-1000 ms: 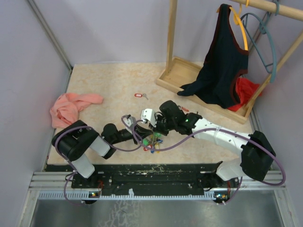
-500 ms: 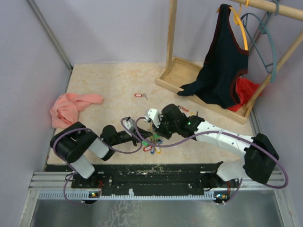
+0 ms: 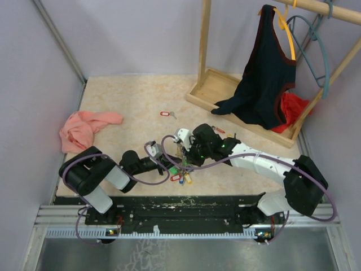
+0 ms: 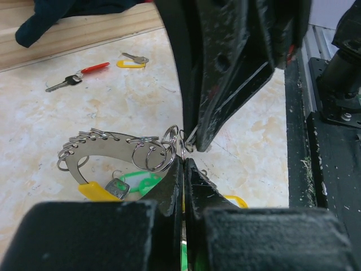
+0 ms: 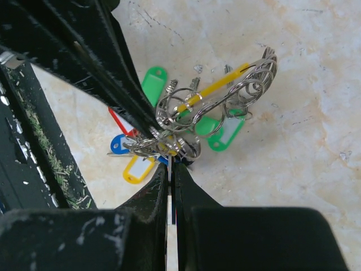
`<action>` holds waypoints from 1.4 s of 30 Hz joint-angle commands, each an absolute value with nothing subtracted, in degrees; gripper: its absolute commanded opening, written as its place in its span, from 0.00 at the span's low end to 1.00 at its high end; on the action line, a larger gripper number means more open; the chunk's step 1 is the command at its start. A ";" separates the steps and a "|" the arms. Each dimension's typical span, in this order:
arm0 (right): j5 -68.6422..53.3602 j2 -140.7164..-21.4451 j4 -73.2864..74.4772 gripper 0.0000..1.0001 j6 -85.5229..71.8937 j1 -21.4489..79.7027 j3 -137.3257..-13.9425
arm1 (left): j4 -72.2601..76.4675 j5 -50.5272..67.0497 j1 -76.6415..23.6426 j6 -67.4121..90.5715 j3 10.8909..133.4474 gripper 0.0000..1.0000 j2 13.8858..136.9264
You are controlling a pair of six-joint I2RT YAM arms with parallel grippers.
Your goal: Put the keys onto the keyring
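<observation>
The keyring [image 4: 113,148] is a thin silvery loop strung with small rings and hung with green, yellow, blue and red tagged keys [image 5: 217,132]. It is lifted just above the table near the front edge [image 3: 181,168]. My left gripper [image 4: 184,162] is shut on the ring's wire at its tip. My right gripper [image 5: 171,165] comes in from the opposite side, tip to tip, and is shut on a thin silver key blade at the bunch. Loose keys lie apart: a red-tagged one [image 3: 164,114], another red one [image 4: 84,72] and a yellow one [image 4: 131,62].
A pink cloth [image 3: 84,129] lies at the left. A wooden rack base [image 3: 223,89] at the back right carries a dark garment [image 3: 265,73], a red cloth [image 3: 293,110] and a teal hanger [image 3: 316,51]. The black front rail [image 3: 169,206] runs just in front of the grippers.
The left gripper has stayed in place and the right gripper has edged slightly nearer, so the two tips now meet over the bunch. The tagged keys hang a little lower toward the front.
</observation>
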State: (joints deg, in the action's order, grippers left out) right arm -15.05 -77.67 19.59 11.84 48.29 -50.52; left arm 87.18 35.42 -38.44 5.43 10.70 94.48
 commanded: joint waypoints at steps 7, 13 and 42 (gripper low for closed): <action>-17.37 -83.35 18.34 0.00 9.65 45.73 -51.46 | 102.57 35.81 -39.11 4.18 10.22 0.00 92.95; -17.08 -87.79 19.27 0.00 9.55 45.55 -52.77 | 102.57 36.07 -39.46 3.96 10.28 0.00 92.71; -19.60 -68.64 -6.15 0.29 19.59 44.49 -35.48 | 102.57 38.47 -39.11 1.41 8.86 0.00 92.65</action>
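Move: The right hand, pinching a small wire ring, is almost at the left fingertips; the middle of the keyring lies about 3 cm ahead of it, 1 cm to its left and 2 cm lower. Of the hanging tags, the yellow one is roughly 5 cm back, 2 cm right and 6 cm below, the blue one 6 cm back, straight below in width and equally low. From the left hand, the keyring's middle is about 3 cm ahead, 1 cm right and 2 cm below. Keep the left gripper shut on the keyring, almost still. Draw the pinched small ring down about 4 cm beside the left fingertips with the right gripper, then open those fingers about a quarter and lift some 5 cm, backing off 2 cm to the right, tilting the fingertips up and sinking slightly at the end. ##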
